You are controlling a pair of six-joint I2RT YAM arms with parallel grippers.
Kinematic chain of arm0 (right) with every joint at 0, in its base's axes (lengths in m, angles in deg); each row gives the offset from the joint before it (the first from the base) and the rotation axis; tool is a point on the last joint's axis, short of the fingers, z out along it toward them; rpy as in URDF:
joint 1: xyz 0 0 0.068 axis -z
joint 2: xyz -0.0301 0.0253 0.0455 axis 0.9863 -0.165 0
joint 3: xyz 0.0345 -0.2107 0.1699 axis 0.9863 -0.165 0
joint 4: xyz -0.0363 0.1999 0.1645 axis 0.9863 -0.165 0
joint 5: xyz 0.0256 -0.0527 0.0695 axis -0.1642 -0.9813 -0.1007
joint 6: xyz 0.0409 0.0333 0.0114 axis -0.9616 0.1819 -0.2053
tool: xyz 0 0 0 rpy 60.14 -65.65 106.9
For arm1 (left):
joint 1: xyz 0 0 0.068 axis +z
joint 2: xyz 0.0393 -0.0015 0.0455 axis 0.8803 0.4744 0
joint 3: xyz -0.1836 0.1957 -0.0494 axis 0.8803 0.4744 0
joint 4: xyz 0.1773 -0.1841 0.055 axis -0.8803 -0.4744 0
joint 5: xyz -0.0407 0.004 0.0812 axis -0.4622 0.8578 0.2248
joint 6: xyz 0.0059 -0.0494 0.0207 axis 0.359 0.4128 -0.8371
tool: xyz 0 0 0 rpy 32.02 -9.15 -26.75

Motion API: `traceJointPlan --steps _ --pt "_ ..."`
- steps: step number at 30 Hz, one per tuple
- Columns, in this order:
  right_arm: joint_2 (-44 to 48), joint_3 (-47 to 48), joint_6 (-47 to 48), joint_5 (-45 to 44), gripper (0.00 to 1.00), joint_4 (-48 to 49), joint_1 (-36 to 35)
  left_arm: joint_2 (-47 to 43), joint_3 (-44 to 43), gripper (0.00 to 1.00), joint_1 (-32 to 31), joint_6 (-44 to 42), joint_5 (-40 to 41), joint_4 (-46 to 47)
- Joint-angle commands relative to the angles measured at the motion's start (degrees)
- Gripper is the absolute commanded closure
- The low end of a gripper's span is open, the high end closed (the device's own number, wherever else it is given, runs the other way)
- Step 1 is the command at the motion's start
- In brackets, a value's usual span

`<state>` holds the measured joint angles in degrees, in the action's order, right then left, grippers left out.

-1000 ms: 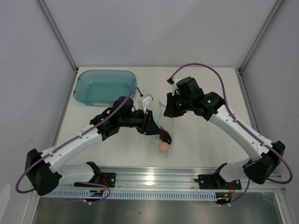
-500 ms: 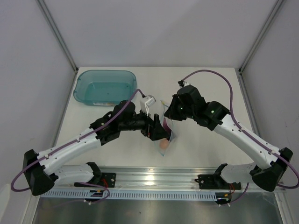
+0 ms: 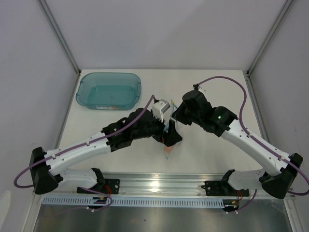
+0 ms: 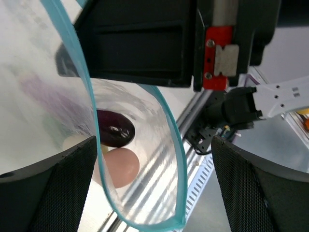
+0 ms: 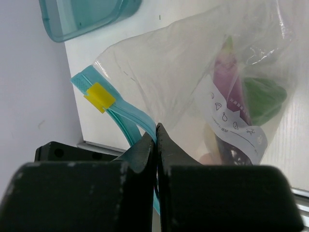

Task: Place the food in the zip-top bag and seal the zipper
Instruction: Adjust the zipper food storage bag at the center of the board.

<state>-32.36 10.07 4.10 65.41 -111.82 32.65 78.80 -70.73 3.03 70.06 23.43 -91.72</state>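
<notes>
The clear zip-top bag (image 5: 169, 63) hangs from my right gripper (image 5: 157, 131), which is shut on its light-blue zipper (image 5: 130, 113) close to a yellow slider tab (image 5: 99, 95). Through the plastic I see the purple eggplant (image 5: 228, 87) and the green pepper (image 5: 263, 99). My left gripper (image 4: 154, 193) is wide open, its fingers (image 4: 48, 188) on either side of the bag's gaping mouth without touching it. Down inside lie the eggplant (image 4: 113, 128), a pinkish ball (image 4: 120, 164) and a cream ball (image 4: 77, 142). From above, both grippers (image 3: 171, 137) (image 3: 175, 120) meet over the bag (image 3: 168, 148).
A teal translucent tub (image 3: 108, 90) stands at the back left of the white table (image 3: 212, 87). The aluminium rail (image 3: 159, 181) with the arm bases runs along the near edge, just in front of the bag.
My left gripper has opened wide and moved right, over the bag's mouth. The right gripper, still shut on the zipper, has stayed nearly in place.
</notes>
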Motion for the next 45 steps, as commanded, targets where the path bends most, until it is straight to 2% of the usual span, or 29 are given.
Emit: traceJointPlan --steps 1,8,11,15,16,17,19,20,23,27,31,33,35,36,38,40,42,43,44,45 --pt "1.9 -0.4 -5.6 -3.8 1.0 0.0 -0.8 1.1 -3.9 0.01 -1.5 0.1 10.1 -2.6" --pt "1.3 -0.8 -12.5 -6.2 1.0 -2.8 -1.5 2.9 -4.3 0.01 -4.9 4.3 20.4 -3.5" --pt "1.5 -1.2 -13.8 -6.7 1.0 -2.8 -2.0 4.0 -4.6 0.05 -6.3 5.2 23.5 -4.0" --pt "2.3 -1.2 -14.1 -8.3 1.0 -3.2 -2.2 5.8 -5.0 0.16 -6.5 5.7 24.4 -5.0" --pt "2.5 -1.4 -14.0 -8.4 1.0 -3.2 -2.2 6.0 -4.7 0.21 -6.5 5.6 24.2 -4.9" --pt "3.0 -1.6 -13.9 -8.6 1.0 -2.9 -2.2 6.1 -4.7 0.34 -6.5 5.6 23.9 -5.0" --pt "3.1 -1.6 -13.2 -8.6 0.98 -2.8 -2.2 5.9 -4.2 0.51 -6.5 5.5 23.4 -4.6" --pt "3.2 -1.7 -12.7 -8.4 0.93 -2.5 -2.2 5.7 -3.9 0.65 -6.5 5.5 23.4 -4.5" --pt "3.1 -1.8 -10.2 -7.7 0.77 -2.5 -2.2 4.9 -3.6 0.82 -6.5 4.9 23.7 -5.3" --pt "3.8 -2.2 -4.8 -8.0 0.71 -2.9 -2.0 2.3 -2.2 0.97 -6.1 3.6 24.2 -6.3" --pt "8.6 -3.8 4.3 -7.4 0.41 -0.5 -1.3 0.1 -0.7 1.0 -3.4 3.4 19.6 -6.8" --pt "10.6 -4.8 11.6 -5.1 0.31 1.6 -0.6 -0.9 0.2 0.99 -1.9 3.0 17.5 -7.1" --pt "13.7 -5.0 15.0 -4.8 0.24 1.5 0.9 -1.7 0.8 0.99 -1.2 2.5 14.7 -6.5" --pt "14.6 -5.6 20.3 -1.7 0.2 2.5 1.6 -2.4 1.2 1.0 -0.3 1.6 13.3 -6.2" --pt "16.8 -6.0 25.0 2.4 0.1 3.8 4.3 -2.9 1.2 0.99 0.6 0.5 8.7 -5.8" --pt "17.2 -5.8 30.6 9.2 0.04 3.7 6.8 -3.3 1.1 0.99 1.9 -0.8 5.1 -5.6" --pt "16.9 -5.8 34.6 16.0 0.04 4.0 10.2 -3.7 1.2 0.99 3.6 -2.2 -1.8 -4.7" --pt "16.8 -6.2 38.2 20.8 0.04 4.7 10.9 -3.8 1.6 0.99 4.3 -3.1 -5.4 -3.5" --pt "16.5 -6.8 39.5 22.1 0.06 5.2 11.5 -3.9 2.4 0.99 5.0 -3.8 -13.1 -2.5" --pt "16.4 -7.5 40.7 23.0 0.07 5.6 11.5 -3.9 2.7 0.99 6.3 -4.7 -16.3 -1.6"
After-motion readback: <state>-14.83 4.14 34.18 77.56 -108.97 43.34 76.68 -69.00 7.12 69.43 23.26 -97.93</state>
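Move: The bag's gaping zipper strips hang between the left hand's open fingers, to be pinched about 2 cm ahead and 4 cm lower; the peach-coloured round food is some 7 cm back, 2 cm left and 12 cm down, the eggplant 3 cm back, 1 cm left, as low. From the right hand, shut on the zipper, that pinch spot lies roughly 9 cm back, straight in line, 5 cm lower; the yellow slider is 6 cm ahead, level sideways and in height. Left sinks 4 cm, pinches the zipper strips and draws left; right opens, retreating 7 cm right and up. ##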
